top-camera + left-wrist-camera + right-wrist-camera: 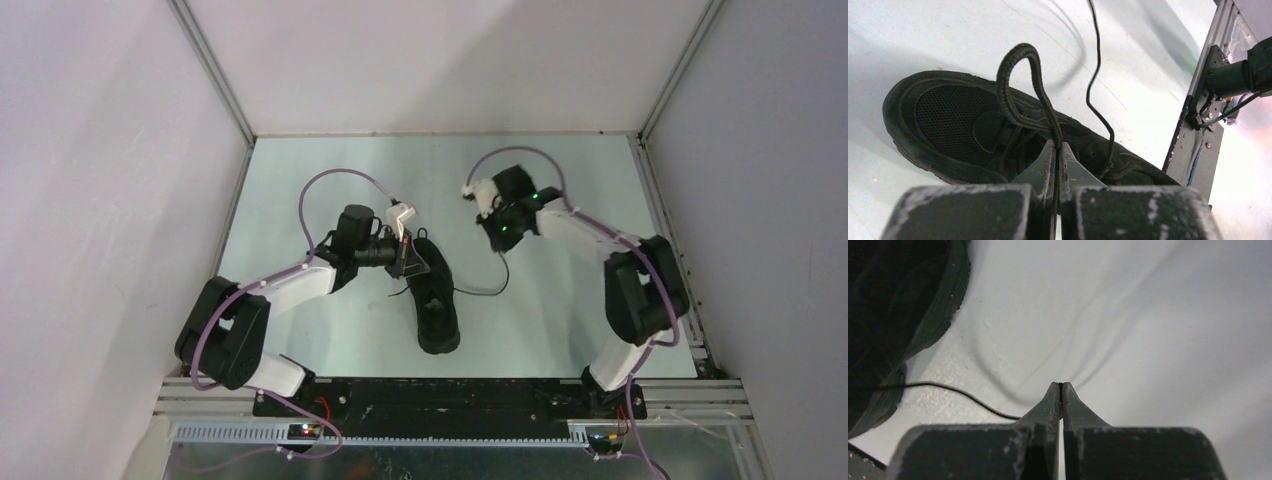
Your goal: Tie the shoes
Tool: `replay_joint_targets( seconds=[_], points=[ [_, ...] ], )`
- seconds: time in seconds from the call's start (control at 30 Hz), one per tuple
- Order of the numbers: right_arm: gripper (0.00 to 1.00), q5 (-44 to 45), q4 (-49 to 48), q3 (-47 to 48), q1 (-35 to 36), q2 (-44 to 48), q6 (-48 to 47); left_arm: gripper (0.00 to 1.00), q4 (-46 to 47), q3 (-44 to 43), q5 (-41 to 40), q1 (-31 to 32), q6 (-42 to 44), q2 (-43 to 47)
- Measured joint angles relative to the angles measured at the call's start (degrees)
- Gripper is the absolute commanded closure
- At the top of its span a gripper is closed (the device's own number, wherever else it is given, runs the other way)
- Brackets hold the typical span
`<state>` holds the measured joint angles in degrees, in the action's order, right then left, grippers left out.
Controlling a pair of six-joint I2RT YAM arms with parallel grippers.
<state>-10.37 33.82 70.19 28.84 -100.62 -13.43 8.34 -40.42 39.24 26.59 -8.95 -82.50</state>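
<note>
The black shoe [438, 303] lies mid-table, heel toward the arm bases, and shows on its side in the left wrist view [948, 117]. My left gripper [408, 262] sits at the shoe's laced top. It is shut [1058, 146] on a thick lace loop [1015, 70] that stands up from its tips. A second thin lace [486, 291] leaves the shoe rightward and curves up to my right gripper [499, 243]. In the left wrist view this lace [1096, 75] hangs clear of the table. The right gripper [1060, 386] is shut, with a dark sliver between its tips. The lace [948, 389] runs in behind its left finger.
White enclosure walls stand on three sides of the pale table [560, 330]. A metal frame rail [1198, 130] and an arm base show at the right of the left wrist view. Purple cables [335, 180] arch over both arms.
</note>
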Motion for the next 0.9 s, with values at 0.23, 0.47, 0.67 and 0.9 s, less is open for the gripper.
replay_joint_targets(
  seconds=[0.23,0.47,0.67,0.9],
  points=[
    [1.00,-12.11,3.74,14.73,-6.88,4.31,-5.09,1.00,-1.33,-0.81,3.56,-0.13,3.61,-0.28],
    [1.00,-22.97,-4.55,18.99,-5.40,5.73,0.96,1.00,-4.20,-3.21,10.12,-0.37,8.22,-0.61],
    [1.00,-25.64,-11.61,17.22,3.21,7.15,3.80,1.00,-5.07,-3.23,15.50,-0.39,9.44,-0.87],
    [1.00,-26.45,-16.22,11.65,7.39,10.10,3.32,1.00,-4.24,-3.23,18.25,-0.48,8.66,-2.38]
  ],
)
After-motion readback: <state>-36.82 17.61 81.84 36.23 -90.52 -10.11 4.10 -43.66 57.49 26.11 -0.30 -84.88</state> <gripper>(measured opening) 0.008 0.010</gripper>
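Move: The right hand, shut on the loose lace end, has the upright loop in the left hand's fingers some 16 cm to its left, 2 cm nearer the bases and 9 cm higher; the shoe's middle lies about 13 cm left, 9 cm back. From the left hand, the loop is some 4 cm ahead and 5 cm up; the shoe's middle is 3 cm back, 2 cm right and 6 cm below, the other lace end 5 cm left on the table. Up and a little forward first, then sweeping left and back, the right hand lifts its lace roughly 20 cm and carries it about 14 cm left, round the toe side of the loop, its fingers swinging from down towards the left. Meanwhile the left hand, still pinching the loop, backs towards the heel, rising slightly and turning clockwise. ##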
